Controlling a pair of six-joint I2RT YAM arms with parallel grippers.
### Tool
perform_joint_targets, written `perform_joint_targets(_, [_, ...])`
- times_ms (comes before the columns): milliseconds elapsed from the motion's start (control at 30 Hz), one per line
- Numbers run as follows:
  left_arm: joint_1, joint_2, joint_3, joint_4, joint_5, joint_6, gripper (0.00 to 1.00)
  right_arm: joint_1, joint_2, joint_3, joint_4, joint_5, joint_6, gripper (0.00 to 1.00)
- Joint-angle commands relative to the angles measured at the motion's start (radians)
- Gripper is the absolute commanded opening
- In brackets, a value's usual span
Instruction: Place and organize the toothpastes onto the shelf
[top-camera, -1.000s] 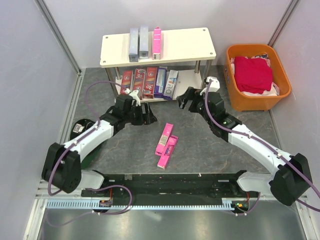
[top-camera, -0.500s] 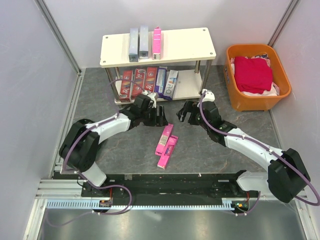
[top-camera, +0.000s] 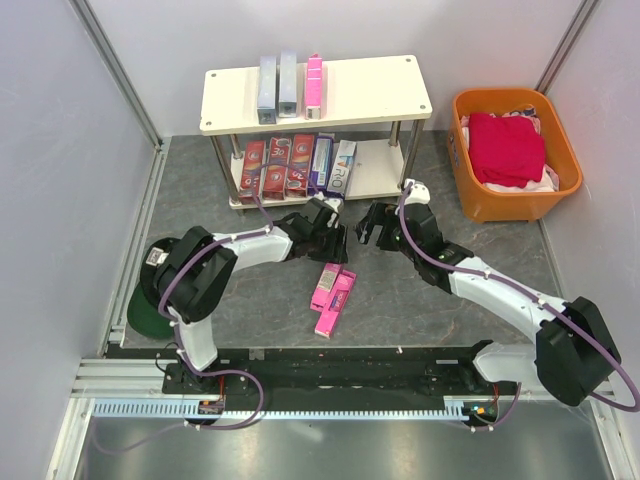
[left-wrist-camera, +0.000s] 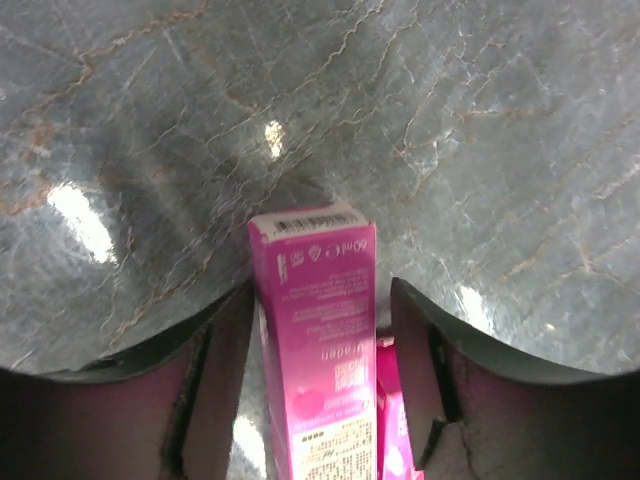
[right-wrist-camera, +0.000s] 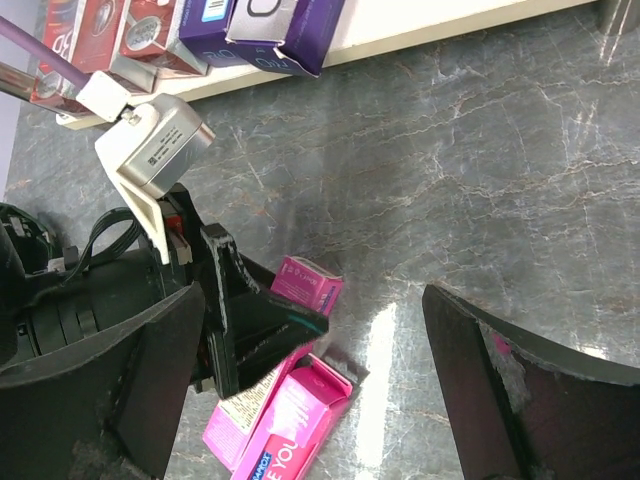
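Note:
Two pink toothpastes lie side by side on the dark floor, an upper carton (top-camera: 326, 284) and a lower one (top-camera: 336, 306). My left gripper (top-camera: 334, 247) is down over the upper carton (left-wrist-camera: 318, 340). Its fingers straddle the carton with a small gap on each side, so it is open. The second pink carton (left-wrist-camera: 392, 425) shows beside the right finger. My right gripper (top-camera: 368, 226) hovers wide open just right of them, holding nothing. The shelf (top-camera: 370, 92) carries two silver-grey cartons (top-camera: 268, 88) and a pink one (top-camera: 314, 82) on top. Red (top-camera: 277, 165), purple (top-camera: 321, 162) and white (top-camera: 342, 168) cartons lie below.
An orange basket (top-camera: 500, 207) with red cloth stands at the back right. A dark green object (top-camera: 140, 322) lies by the left arm's base. Grey walls close in on both sides. The left arm's wrist camera (right-wrist-camera: 150, 145) sits close to my right gripper.
My left arm swung right from the shelf front to the pink cartons, and its jaws narrowed around the upper one. My right gripper came down a little and has stayed open.

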Motion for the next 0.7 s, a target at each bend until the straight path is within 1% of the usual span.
perform_joint_targets(0, [-0.024, 0.031, 0.053, -0.005, -0.116, 0.037, 0.53, -0.001, -0.028, -0.014, 0.005, 0.017, 0.009, 0.98])
perform_joint_targets(100, [-0.029, 0.038, 0.06, -0.024, -0.165, 0.033, 0.42, 0.001, -0.034, -0.014, 0.0, 0.021, 0.006, 0.98])
perform_joint_targets(200, [-0.029, 0.009, 0.047, -0.027, -0.195, 0.03, 0.38, -0.001, -0.038, -0.014, -0.001, 0.021, 0.006, 0.98])
perform_joint_targets(400, [-0.015, -0.096, 0.026, -0.027, -0.203, 0.033, 0.36, -0.001, -0.048, -0.008, -0.001, 0.015, 0.004, 0.98])
perform_joint_targets(533, [0.019, -0.165, 0.006, -0.022, -0.15, 0.025, 0.36, -0.001, -0.054, 0.0, 0.0, -0.002, -0.008, 0.98])
perform_joint_targets(633, [0.069, -0.226, -0.032, 0.011, -0.061, 0.008, 0.36, -0.001, -0.055, 0.006, 0.01, -0.031, -0.019, 0.98])
perform_joint_targets(667, [0.086, -0.241, -0.057, 0.025, 0.005, 0.002, 0.36, 0.001, -0.055, 0.007, 0.013, -0.052, -0.025, 0.98])
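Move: Just back of the left hand, about 4 cm nearer the base and 2 cm to its left, lies the middle of the upper pink toothpaste box, whose far end is already between the open fingers. The other pink box is roughly 9 cm back and 1 cm left, and the white-blue box on the lower shelf is about 19 cm ahead, straight on. From the right hand, the upper pink box is some 6 cm back, 8 cm left and 13 cm down. Closing the left fingers across the sides of the pink box near its far end, the hand eases forward about a centimetre at table height. With the box pinched, it then rises some 5 cm, drifting nearly 3 cm left and a little farther forward towards the shelf, the wrist tipping slightly up as it goes. ##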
